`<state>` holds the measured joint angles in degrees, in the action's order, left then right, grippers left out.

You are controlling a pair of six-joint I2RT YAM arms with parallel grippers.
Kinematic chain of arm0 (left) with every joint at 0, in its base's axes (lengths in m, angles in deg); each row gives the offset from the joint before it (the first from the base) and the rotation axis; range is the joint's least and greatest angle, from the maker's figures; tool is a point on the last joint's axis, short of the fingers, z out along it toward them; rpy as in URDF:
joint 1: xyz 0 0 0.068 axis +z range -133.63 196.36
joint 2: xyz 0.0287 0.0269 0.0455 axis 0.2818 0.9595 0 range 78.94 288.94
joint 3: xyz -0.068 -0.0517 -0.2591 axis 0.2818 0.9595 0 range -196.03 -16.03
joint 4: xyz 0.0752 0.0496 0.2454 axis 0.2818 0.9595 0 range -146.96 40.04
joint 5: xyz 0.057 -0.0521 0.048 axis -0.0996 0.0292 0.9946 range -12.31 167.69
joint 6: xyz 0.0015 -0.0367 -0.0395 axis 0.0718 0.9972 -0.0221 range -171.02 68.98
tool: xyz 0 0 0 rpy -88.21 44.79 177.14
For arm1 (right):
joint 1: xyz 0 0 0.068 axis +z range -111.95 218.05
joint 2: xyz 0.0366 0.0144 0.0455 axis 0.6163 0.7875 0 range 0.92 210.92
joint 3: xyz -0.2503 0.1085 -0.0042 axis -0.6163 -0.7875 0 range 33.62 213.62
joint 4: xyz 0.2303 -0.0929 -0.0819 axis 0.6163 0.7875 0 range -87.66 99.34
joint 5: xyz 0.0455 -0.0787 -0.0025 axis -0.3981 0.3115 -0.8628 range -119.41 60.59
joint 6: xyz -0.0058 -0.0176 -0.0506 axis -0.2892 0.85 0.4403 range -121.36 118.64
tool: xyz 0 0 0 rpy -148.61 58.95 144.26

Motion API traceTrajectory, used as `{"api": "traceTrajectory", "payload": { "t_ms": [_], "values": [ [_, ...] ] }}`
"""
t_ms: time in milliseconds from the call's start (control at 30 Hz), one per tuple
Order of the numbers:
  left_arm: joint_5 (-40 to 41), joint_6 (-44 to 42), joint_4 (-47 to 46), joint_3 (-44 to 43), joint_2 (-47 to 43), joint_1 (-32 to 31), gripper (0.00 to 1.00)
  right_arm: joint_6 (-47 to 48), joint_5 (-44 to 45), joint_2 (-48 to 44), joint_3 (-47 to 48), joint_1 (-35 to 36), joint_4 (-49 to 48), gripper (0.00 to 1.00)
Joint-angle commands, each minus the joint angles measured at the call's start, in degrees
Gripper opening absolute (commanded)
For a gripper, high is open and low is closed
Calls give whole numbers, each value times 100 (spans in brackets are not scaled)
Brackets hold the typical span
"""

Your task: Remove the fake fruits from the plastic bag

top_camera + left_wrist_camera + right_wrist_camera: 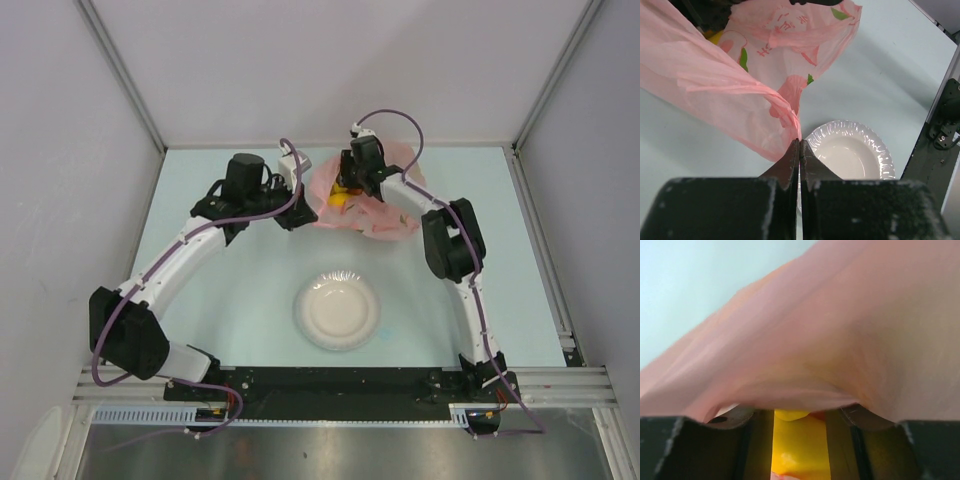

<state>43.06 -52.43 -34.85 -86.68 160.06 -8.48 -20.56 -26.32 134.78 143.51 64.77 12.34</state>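
The pink plastic bag lies at the back of the table, its mouth lifted toward the left. My left gripper is shut on a fold of the bag's edge; in the left wrist view the jaws meet with the pink film pinched at their tips. My right gripper reaches down into the bag's mouth. In the right wrist view a yellow fake fruit fills the gap between its fingers, and the bag drapes over the fingertips. A bit of yellow fruit shows in the bag's opening. Other fruits are hidden.
A white round plate sits in the middle of the table, also seen past my left jaws as the plate. The black rail with the arm bases runs along the near edge. Grey walls enclose the table.
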Motion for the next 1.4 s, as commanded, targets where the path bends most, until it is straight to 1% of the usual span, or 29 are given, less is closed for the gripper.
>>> {"api": "traceTrajectory", "payload": {
  "t_ms": [0,33,100,133,200,233,267,400,433,500,533,633,667,700,733,767,867,1000,1067,1167,1367],
  "values": [
    [0,106,-373,-1,-26,-21,0,723,-431,-1027,-572,-70,-147,24],
    [87,106,-444,-19,0,-12,0,821,-632,-1412,-730,-70,-139,23],
    [150,263,-497,-133,88,5,0,1153,-844,-1809,-1170,-71,36,22],
    [158,316,-540,-159,131,14,0,1260,-1028,-2194,-1345,-88,107,21],
    [132,387,-585,-238,237,32,0,1497,-1283,-2574,-1942,-123,239,19],
    [106,396,-585,-265,272,41,0,1568,-1363,-2993,-2162,-123,231,19],
    [88,413,-594,-300,307,49,0,1621,-1468,-3163,-2573,-132,178,18],
    [9,501,-611,-361,474,58,0,1903,-2153,-3814,-3095,-141,221,19],
    [27,527,-629,-362,492,58,0,2242,-2303,-3893,-3148,-141,370,19],
    [53,641,-690,-353,510,76,0,2525,-2636,-4122,-3253,-149,634,19],
    [53,668,-734,-344,519,93,1,2936,-2778,-4218,-3298,-158,774,19],
    [88,686,-778,-370,562,111,0,3675,-3182,-4640,-3640,-106,1327,18],
    [97,686,-787,-379,571,120,0,4217,-3262,-4737,-3745,-71,1416,18],
    [106,703,-796,-396,580,128,0,4484,-3436,-4894,-3816,-18,1521,18],
    [141,712,-813,-388,606,137,0,4748,-3525,-4931,-3956,95,1784,18],
    [150,721,-839,-379,607,137,1,5264,-3613,-4966,-4010,166,1934,17],
    [194,739,-866,-362,598,146,0,5663,-3824,-4888,-4186,378,2147,17],
    [308,695,-892,-335,598,164,0,5989,-4062,-4406,-4195,457,2006,16],
    [317,686,-866,-370,624,190,0,6164,-4141,-4246,-4186,650,1971,17],
    [326,695,-796,-449,659,260,0,6121,-4308,-4114,-4186,861,1786,17],
    [334,817,-804,-414,659,366,0,6210,-4563,-3903,-4203,1142,2322,18]
  ]
}}
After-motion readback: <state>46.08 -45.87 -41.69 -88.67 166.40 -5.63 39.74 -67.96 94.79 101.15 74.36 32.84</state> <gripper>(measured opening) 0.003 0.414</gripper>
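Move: The right hand, down in the bag with its fingers already shut on a yellow fruit, has the plate about 35 cm back, some 2 cm to its left and 6 cm lower. The bag's body lies around it, its middle roughly 6 cm back and 7 cm right. The left hand still pinches the bag's near-left corner; from there the plate is about 10 cm back, 5 cm right and 20 cm down, the bag's middle some 20 cm ahead and 14 cm right. Back towards the plate by about 30 cm, the right hand draws the gripped yellow fruit out of the bag, arching up some 13 cm and then sinking most of that again, while the wrist swings about 75 degrees counter-clockwise so the fingers point left. The left hand keeps its pinch on the bag corner and eases forward a little. ##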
